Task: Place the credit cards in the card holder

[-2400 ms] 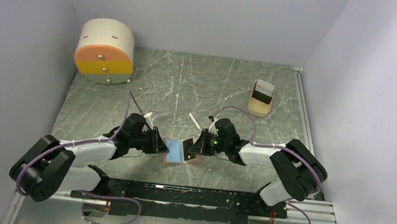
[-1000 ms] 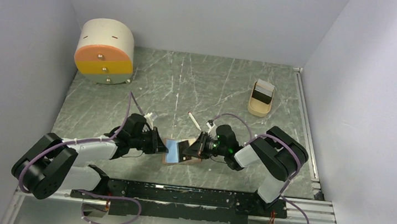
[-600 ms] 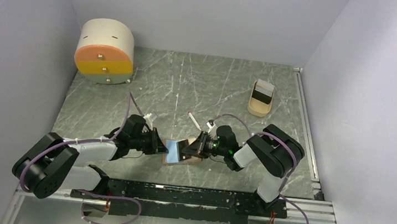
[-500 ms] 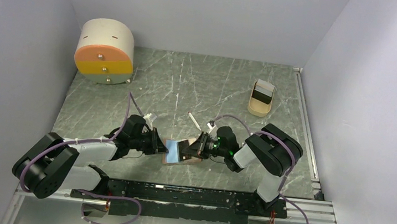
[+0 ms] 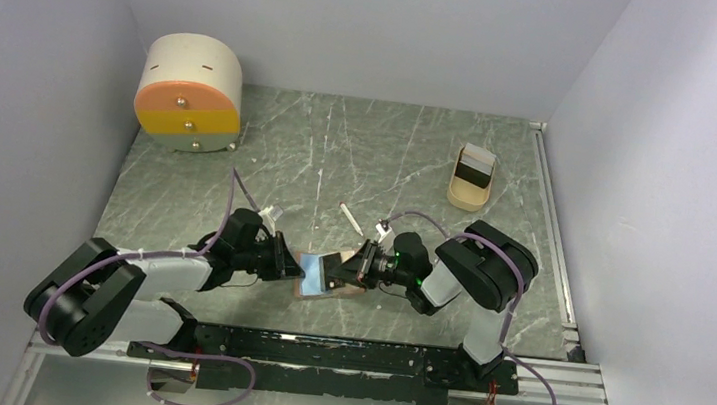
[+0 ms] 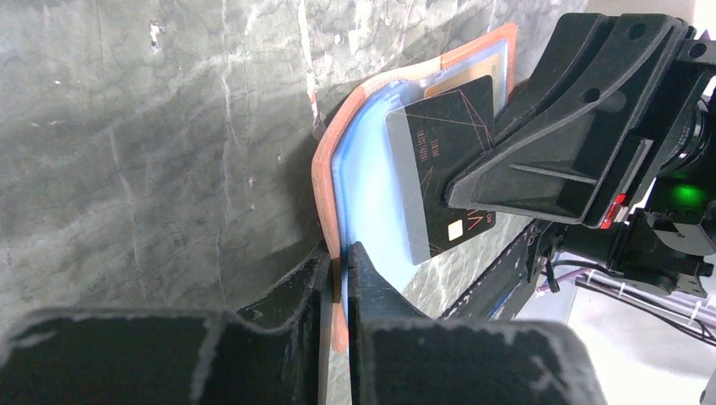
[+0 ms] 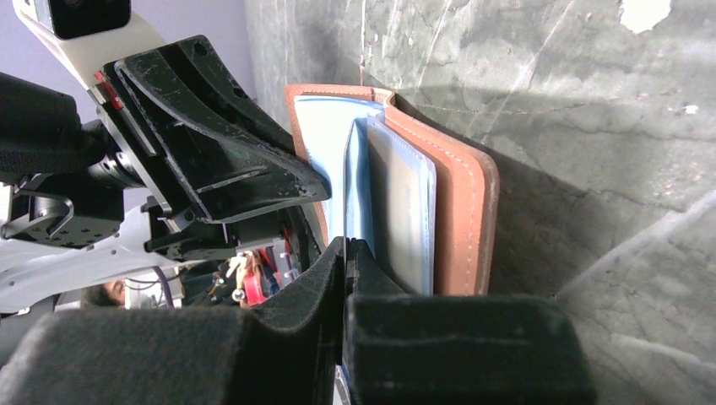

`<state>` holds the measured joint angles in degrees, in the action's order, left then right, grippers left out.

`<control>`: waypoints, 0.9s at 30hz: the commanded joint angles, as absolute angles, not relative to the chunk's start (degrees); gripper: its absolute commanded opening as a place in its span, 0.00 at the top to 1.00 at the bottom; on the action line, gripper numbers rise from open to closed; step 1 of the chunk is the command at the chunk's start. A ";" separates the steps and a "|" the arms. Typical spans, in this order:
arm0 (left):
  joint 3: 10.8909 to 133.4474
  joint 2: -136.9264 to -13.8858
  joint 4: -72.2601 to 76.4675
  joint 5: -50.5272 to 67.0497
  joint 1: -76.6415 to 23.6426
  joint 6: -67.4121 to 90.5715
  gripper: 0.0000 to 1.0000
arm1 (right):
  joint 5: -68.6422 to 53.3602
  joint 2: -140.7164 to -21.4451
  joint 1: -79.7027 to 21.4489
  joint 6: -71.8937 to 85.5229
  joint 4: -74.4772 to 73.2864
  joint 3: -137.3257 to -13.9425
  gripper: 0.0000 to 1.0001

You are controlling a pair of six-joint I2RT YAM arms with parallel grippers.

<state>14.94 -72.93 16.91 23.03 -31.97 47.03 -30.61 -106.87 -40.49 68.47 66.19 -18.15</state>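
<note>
The card holder (image 5: 315, 274), an orange leather wallet with pale blue sleeves, lies open at the table's near middle. My left gripper (image 5: 293, 267) is shut on its cover edge (image 6: 340, 253). A black credit card (image 6: 447, 143) lies partly inside a blue sleeve, and my right gripper (image 5: 351, 270) is shut on its outer end. In the right wrist view the right gripper (image 7: 346, 246) pinches the card edge-on, beside the card holder's (image 7: 460, 211) orange cover. Another black card with a white band (image 5: 477, 165) stands in a beige stand at the back right.
A cream and orange round drawer box (image 5: 190, 92) sits at the back left. A thin white stick (image 5: 350, 219) lies just behind the two grippers. The beige stand (image 5: 467, 195) is near the right wall's rail. Grey walls close in three sides.
The right arm's elbow has folded in toward the middle and its gripper has pressed closer to the card holder. The left gripper and the holder have barely moved.
</note>
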 commanded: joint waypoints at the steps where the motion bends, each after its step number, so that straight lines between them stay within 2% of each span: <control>1: 13.77 -73.87 20.11 25.32 -31.96 48.21 0.88 | -29.41 -106.24 -40.77 68.56 68.09 -18.20 0.96; 10: 12.24 -75.70 24.61 26.98 -31.93 50.63 0.88 | -27.50 -106.39 -43.16 67.94 65.88 -19.56 0.94; 16: 11.36 -75.42 24.89 26.29 -31.97 50.93 0.89 | -26.01 -103.81 -43.58 65.69 60.07 -19.83 0.88; 21: 11.12 -76.03 25.18 26.13 -31.91 50.87 0.90 | -21.68 -97.12 -43.88 58.06 43.25 -23.28 0.70; 24: 11.32 -76.37 25.14 26.40 -31.95 50.81 0.90 | -17.54 -92.55 -44.37 54.54 33.53 -24.60 0.53; 27: 11.43 -76.03 24.59 26.03 -31.97 50.63 0.90 | -14.59 -89.35 -44.58 52.20 26.95 -25.93 0.49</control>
<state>11.90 -75.79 24.40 24.88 -31.97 51.07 -20.84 -92.95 -44.10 58.11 40.60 -24.21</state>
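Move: Just left of the right fingertips, some 2 cm on and 1 cm nearer the base, is the middle of the card holder's clear pocket, with the black card already partly in it and pinched, its middle about 1 cm to the left. The pen lies roughly 14 cm straight ahead and 3 cm lower, the card tray 27 cm ahead and 27 cm to the right. From the left hand, still gripping the cover's edge, the pocket is level and about 7 cm right. Nudging the pinched black card left, back and slightly down, well under 1 cm each way, the right hand presses it towards the clear pocket, then opens its fingers to about half and backs off up and forward by some 2 cm each, tipping its fingers a little upward. The left hand keeps its pinch on the cover edge, easing about half a centimetre back and down. ##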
